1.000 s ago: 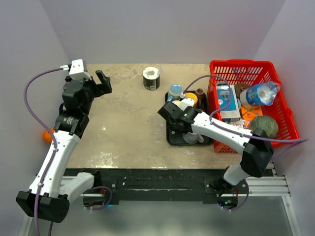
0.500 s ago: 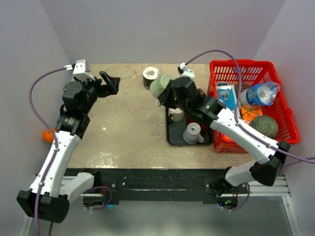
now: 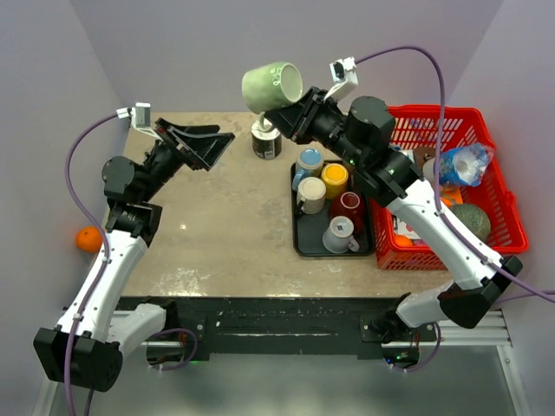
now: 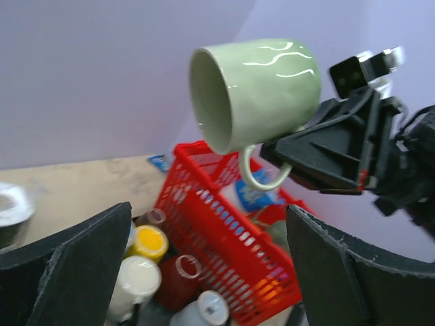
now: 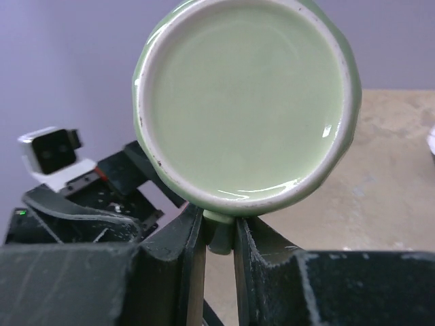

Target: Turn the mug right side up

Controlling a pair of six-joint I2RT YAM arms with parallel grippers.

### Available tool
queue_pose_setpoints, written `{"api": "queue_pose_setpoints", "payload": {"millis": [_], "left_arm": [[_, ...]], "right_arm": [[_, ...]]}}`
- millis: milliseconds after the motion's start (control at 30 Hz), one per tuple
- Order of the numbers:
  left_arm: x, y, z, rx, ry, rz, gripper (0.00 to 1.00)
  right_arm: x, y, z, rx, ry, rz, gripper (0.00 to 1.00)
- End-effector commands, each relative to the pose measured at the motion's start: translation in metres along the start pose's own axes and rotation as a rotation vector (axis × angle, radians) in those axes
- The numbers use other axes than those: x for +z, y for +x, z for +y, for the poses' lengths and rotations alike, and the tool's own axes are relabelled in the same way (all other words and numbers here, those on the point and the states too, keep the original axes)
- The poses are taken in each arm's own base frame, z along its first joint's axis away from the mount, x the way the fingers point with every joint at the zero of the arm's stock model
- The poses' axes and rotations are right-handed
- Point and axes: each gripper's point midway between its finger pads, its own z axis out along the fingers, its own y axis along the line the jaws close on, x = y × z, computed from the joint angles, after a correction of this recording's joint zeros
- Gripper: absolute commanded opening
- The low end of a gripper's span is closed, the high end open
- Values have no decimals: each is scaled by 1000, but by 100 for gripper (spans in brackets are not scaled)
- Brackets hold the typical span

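Note:
A pale green mug (image 3: 271,87) hangs in the air above the table's back edge. It lies on its side, mouth toward the left arm. My right gripper (image 3: 296,115) is shut on its handle. In the right wrist view the mug's base (image 5: 245,102) fills the frame and the handle is pinched between the fingers of the right gripper (image 5: 219,234). My left gripper (image 3: 217,147) stands open, lifted and pointing right toward the mug, a short way from it. The left wrist view shows the mug's open mouth (image 4: 217,102) above the wide-apart black fingers (image 4: 68,265), with nothing between them.
A black tray (image 3: 305,236) right of centre holds several mugs. A red basket (image 3: 507,217) full of groceries sits at the right edge. A small dark round container (image 3: 266,139) stands on the table near the back. An orange ball (image 3: 88,238) lies left of the table.
My right arm has lifted the green mug off the tray, up and back-left, turning it onto its side. The left gripper has risen and swung to face the mug.

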Motion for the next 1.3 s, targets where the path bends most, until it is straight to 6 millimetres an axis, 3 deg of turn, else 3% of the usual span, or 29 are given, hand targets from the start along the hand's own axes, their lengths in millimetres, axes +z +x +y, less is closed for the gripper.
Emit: {"api": "queue_pose_setpoints", "payload": {"millis": [0, 133, 267, 333, 533, 700, 1033, 1267], "left_arm": [[-6, -21, -63, -234, 278, -40, 99], [-12, -31, -85, -316, 418, -55, 99], [-13, -37, -95, -377, 486, -49, 93], [-13, -41, -99, -414, 507, -51, 87], [-7, -46, -115, -436, 542, -35, 80], [-5, -41, -114, -441, 533, -23, 77], [6, -29, -110, -477, 528, 14, 45], [11, -20, -105, -472, 500, 53, 38]], "right_arm": [[-35, -73, 102, -70, -397, -190, 0], [-39, -64, 119, -92, -505, -144, 0], [-48, -57, 132, -105, -607, -126, 0], [-48, -49, 132, -103, -628, -100, 0], [-43, -40, 131, -48, -668, -85, 0], [-35, -34, 124, 21, -676, -94, 0], [-26, -23, 117, 41, -688, -82, 0], [-18, -17, 115, 11, -675, -57, 0]]}}
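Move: The left gripper is empty and wide open. The green mug's handle lies about 11 cm to its right, 3 cm farther out and 3 cm higher, with the mug body some 9 cm above this gripper and 11 cm to its right. The right gripper already pinches the handle, mug body 6 cm above it; the left gripper is roughly 13 cm to its left, 2 cm back and 4 cm lower. The black can stands on the table about 16 cm ahead of the right gripper, 40 cm below. Bring the left gripper up, back and rightward, about 5 cm each way, turning it some 30 degrees clockwise and rolling its left side down, while narrowing the fingers to under half open around the mug's handle. Meanwhile keep the right pinch on the handle and carry the mug back and left about 5 cm each, up 7 cm then down 3, swinging its mouth counter-clockwise to meet the left fingers. ##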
